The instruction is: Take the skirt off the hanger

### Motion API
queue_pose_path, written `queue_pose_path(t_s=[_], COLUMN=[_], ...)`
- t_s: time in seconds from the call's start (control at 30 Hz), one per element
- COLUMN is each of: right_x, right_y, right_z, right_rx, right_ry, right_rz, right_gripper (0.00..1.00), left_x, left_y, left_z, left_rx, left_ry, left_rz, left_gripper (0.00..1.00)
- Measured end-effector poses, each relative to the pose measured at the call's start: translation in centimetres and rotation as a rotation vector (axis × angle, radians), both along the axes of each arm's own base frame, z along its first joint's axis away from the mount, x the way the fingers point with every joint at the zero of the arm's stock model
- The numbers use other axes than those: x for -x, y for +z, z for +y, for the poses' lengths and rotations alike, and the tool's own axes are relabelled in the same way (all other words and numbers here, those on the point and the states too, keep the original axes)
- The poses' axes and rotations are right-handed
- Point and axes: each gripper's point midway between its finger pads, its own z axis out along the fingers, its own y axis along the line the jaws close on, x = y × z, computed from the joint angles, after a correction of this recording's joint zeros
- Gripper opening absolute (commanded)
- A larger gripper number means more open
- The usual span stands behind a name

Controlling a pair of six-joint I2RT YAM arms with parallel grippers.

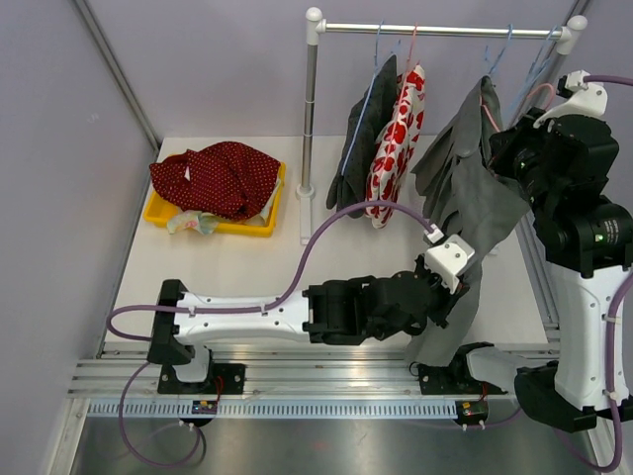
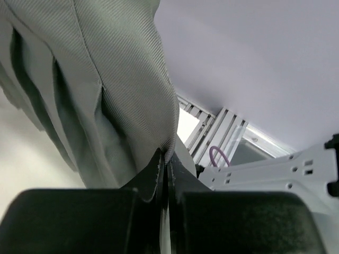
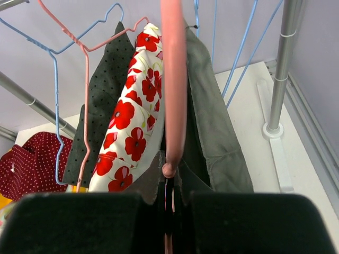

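The grey skirt (image 1: pixel 465 198) hangs from a pink hanger (image 1: pixel 488 117) at the right end of the rail and drapes down toward the near table edge. My left gripper (image 1: pixel 452 297) is shut on the skirt partway down; in the left wrist view the grey cloth (image 2: pixel 122 79) is pinched between the closed jaws of this gripper (image 2: pixel 165 161). High at the right, my right gripper (image 1: pixel 506 143) is shut on the hanger. The right wrist view shows the pink hanger (image 3: pixel 174 79) running up from between the closed jaws of that gripper (image 3: pixel 170 174), with the skirt (image 3: pixel 212 121) just behind.
A clothes rail (image 1: pixel 435 30) on a metal pole (image 1: pixel 310 119) also carries a red-flowered white garment (image 1: pixel 396 148) and a dark dotted one (image 1: pixel 366 139) on blue and pink wire hangers. A yellow tray (image 1: pixel 158 213) at the back left holds a red dotted garment (image 1: pixel 223 173).
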Motion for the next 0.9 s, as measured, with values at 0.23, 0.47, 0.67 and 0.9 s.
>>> queue_pose_path(t_s=[0.23,0.47,0.67,0.9], right_x=[-1.3,-1.0,-1.1,-2.1], right_y=[-0.3,-3.5,-3.9,-4.6], right_z=[0.0,0.5,0.2,-1.1], right_rx=[0.023,0.047,0.066,0.109], right_ry=[-0.012,0.011,-0.010,-0.095], right_rz=[0.054,0.193,0.220,0.263], right_gripper=[0.00,0.00,0.00,0.00], left_x=[3.0,5.2,6.1,10.7], left_y=[-2.7,-3.2,-2.9,0.5], left_z=[2.9,4.4,4.3,2.4], left_rx=[0.001,0.074,0.079,-0.002], left_ry=[0.029,0.089,0.109,0.154], left_rz=[0.011,0.070,0.062,-0.043], left_gripper=[0.00,0.00,0.00,0.00])
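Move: From the left fingers, already shut on the grey skirt, the pink hanger in the right fingers is some 20 cm ahead, 8 cm right and 12 cm higher. The skirt's middle hangs about 15 cm below the right hand, 5 cm to its left and 2 cm back. Also from the right hand, the floral garment is about 17 cm left, 9 cm ahead and 12 cm lower, and the empty blue hangers roughly 12 cm ahead, 3 cm right, at its height. Pulling the pinched grey skirt back towards the robot and away from the pink hanger, the left hand travels about 10 cm; it first sinks and eases left, then rises again and drifts partly back right, fingers shut throughout. The right hand keeps its grip on the hanger, sinking about 5 cm and edging forward while its fingers tip down some 15 degrees. ##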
